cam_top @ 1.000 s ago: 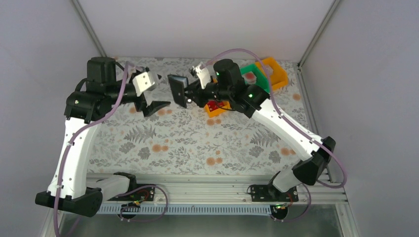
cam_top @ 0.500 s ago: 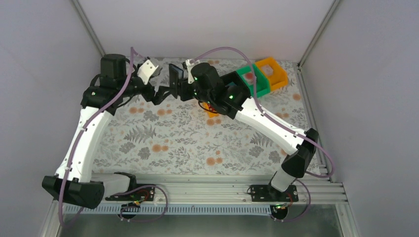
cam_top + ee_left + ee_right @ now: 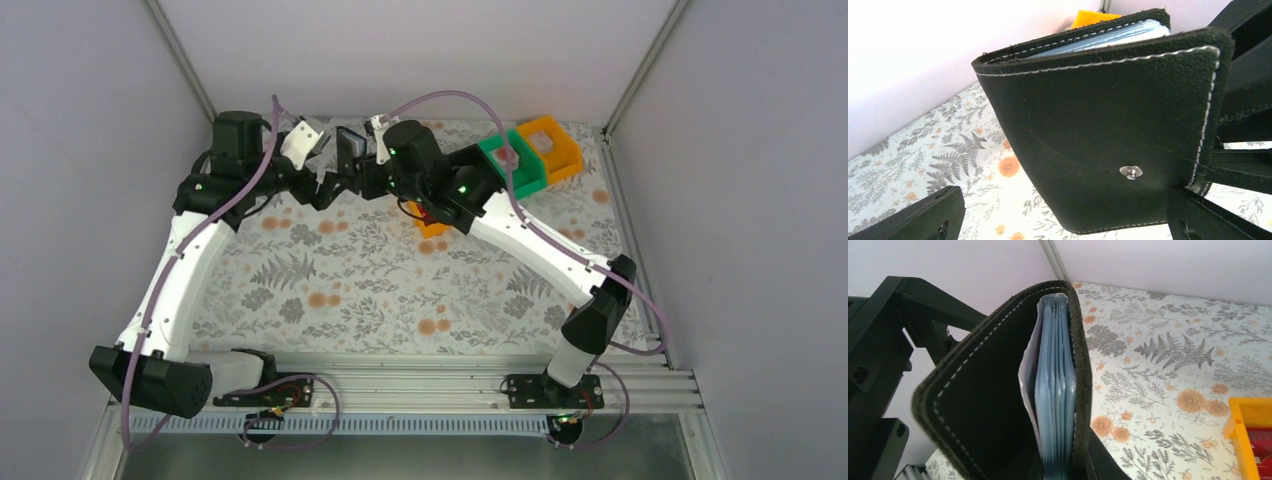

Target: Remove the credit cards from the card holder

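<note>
The card holder (image 3: 349, 148), a black stitched wallet, hangs in the air over the far middle of the table, with my right gripper (image 3: 370, 172) shut on its lower part. The right wrist view looks along its slightly parted edge, where a stack of pale blue-grey credit cards (image 3: 1055, 390) sits between the black covers (image 3: 983, 405). My left gripper (image 3: 333, 165) is open and reaches in from the left. Its two black fingertips (image 3: 913, 220) straddle the lower edge of the card holder (image 3: 1098, 125), apart from it. A metal snap stud (image 3: 1131, 172) shows on the cover.
A green bin (image 3: 515, 160) and an orange bin (image 3: 552, 145) stand at the back right. A small orange tray (image 3: 432, 226) lies under the right arm. The floral cloth (image 3: 380, 290) covers the table, and grey walls close in at the back and sides.
The right arm has moved towards the back left, the left arm towards the back right. The right gripper carried the card holder along, and the open left gripper has closed the distance until its fingers flank the holder.
</note>
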Robot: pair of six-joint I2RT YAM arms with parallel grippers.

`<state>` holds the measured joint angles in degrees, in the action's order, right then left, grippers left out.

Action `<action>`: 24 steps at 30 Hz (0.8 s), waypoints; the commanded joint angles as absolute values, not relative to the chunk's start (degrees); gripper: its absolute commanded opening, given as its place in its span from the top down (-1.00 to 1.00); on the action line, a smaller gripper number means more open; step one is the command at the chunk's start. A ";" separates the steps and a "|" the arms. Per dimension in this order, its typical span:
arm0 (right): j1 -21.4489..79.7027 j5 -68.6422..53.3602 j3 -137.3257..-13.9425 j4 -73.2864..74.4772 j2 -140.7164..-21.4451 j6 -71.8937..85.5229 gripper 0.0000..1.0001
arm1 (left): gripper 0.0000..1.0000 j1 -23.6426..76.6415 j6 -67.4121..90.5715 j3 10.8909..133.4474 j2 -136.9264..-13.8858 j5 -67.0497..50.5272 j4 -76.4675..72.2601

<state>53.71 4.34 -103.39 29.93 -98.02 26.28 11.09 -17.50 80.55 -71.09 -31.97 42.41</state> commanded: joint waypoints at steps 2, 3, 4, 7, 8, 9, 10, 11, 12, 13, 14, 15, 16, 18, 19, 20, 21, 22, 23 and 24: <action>53.32 -7.04 -103.65 27.57 -95.78 26.54 0.92 | -1.00 9.89 -19.12 80.29 -71.02 -24.72 39.31; 52.99 -7.22 -103.29 27.75 -95.71 26.50 0.92 | -1.00 9.07 -19.42 80.37 -70.95 -24.62 39.34; 52.74 -6.93 -103.20 28.17 -95.71 26.28 0.92 | -1.00 8.10 -19.61 80.53 -70.86 -24.76 39.33; 52.25 -5.55 -102.45 29.17 -93.34 25.77 0.92 | -1.00 5.22 -20.17 81.13 -70.62 -25.85 39.76; 52.06 -5.32 -101.87 29.04 -92.86 25.75 0.92 | -1.00 4.61 -20.40 81.52 -70.59 -26.07 40.03; 51.88 -5.16 -101.24 28.94 -92.44 25.69 0.92 | -1.00 4.06 -20.66 81.79 -70.51 -26.25 40.28; 51.68 -4.60 -100.97 28.92 -92.12 25.71 0.92 | -1.00 3.52 -20.92 82.09 -70.52 -26.57 40.53; 51.50 -3.64 -100.91 29.46 -91.81 25.75 0.92 | -1.00 2.99 -21.16 82.50 -70.48 -27.62 40.96; 51.39 -2.30 -101.09 29.97 -91.69 25.86 0.92 | -1.00 2.65 -21.75 82.90 -70.27 -29.74 41.72; 51.33 -0.53 -101.45 30.54 -91.72 25.96 0.92 | -1.00 2.64 -22.55 83.38 -70.02 -32.57 42.89; 51.27 1.47 -102.04 31.20 -92.01 25.93 0.92 | -1.00 2.64 -22.91 83.48 -69.56 -36.20 43.60; 51.30 2.83 -102.61 31.68 -92.33 25.93 0.92 | -1.00 2.75 -22.55 83.12 -68.75 -39.42 43.52; 51.30 3.92 -103.06 31.99 -92.77 25.99 0.92 | -1.00 3.49 -21.18 82.36 -67.77 -42.21 42.72; 51.38 4.42 -103.80 31.96 -93.92 26.14 0.92 | -1.00 6.60 -19.11 81.36 -65.83 -41.50 40.61; 51.33 4.32 -103.99 31.65 -94.49 26.31 0.92 | -1.00 8.53 -18.36 81.52 -65.28 -40.08 39.97; 51.41 4.19 -104.18 31.25 -94.83 26.43 0.92 | -1.00 9.92 -17.27 82.09 -65.29 -39.18 39.68; 51.36 4.03 -104.48 31.06 -94.88 26.57 0.92 | -1.00 10.52 -15.99 82.78 -65.70 -38.78 39.53; 51.35 3.70 -104.92 30.94 -96.69 26.69 0.92 | -1.00 10.69 -14.63 83.46 -66.38 -38.03 39.36; 51.41 3.41 -105.42 30.87 -97.34 26.84 0.92 | -1.00 10.90 -13.73 83.91 -67.40 -36.98 39.11; 51.36 3.17 -105.87 30.81 -97.71 26.95 0.92 | -1.00 11.33 -13.36 84.20 -68.14 -36.02 38.92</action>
<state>51.66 2.28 -102.50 32.16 -95.18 26.41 10.39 -17.89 82.04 -66.35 -37.26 41.45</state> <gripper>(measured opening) 0.129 0.998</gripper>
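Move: Slightly beyond the wide-open left hand, the card holder, held upright with its cards in it, stands about 3 cm ahead, 5 cm to the right and 3 cm above. The right hand already grips the holder by its lower end; the holder's middle lies some 2 cm ahead, 2 cm left and 3 cm above that hand. The orange box is some 9 cm ahead and 20 cm right of the left hand, down on the table about 32 cm below. Swinging clear of the holder, the left hand goes about 5 cm left and a little forward, turning some 10 degrees counter-clockwise. It then doubles back right and backwards, rising about 4 cm and turning clockwise, with fingers still wide open. The right hand keeps its grip, easing slightly back, then about 2 cm right and a touch up before coming forward again. ##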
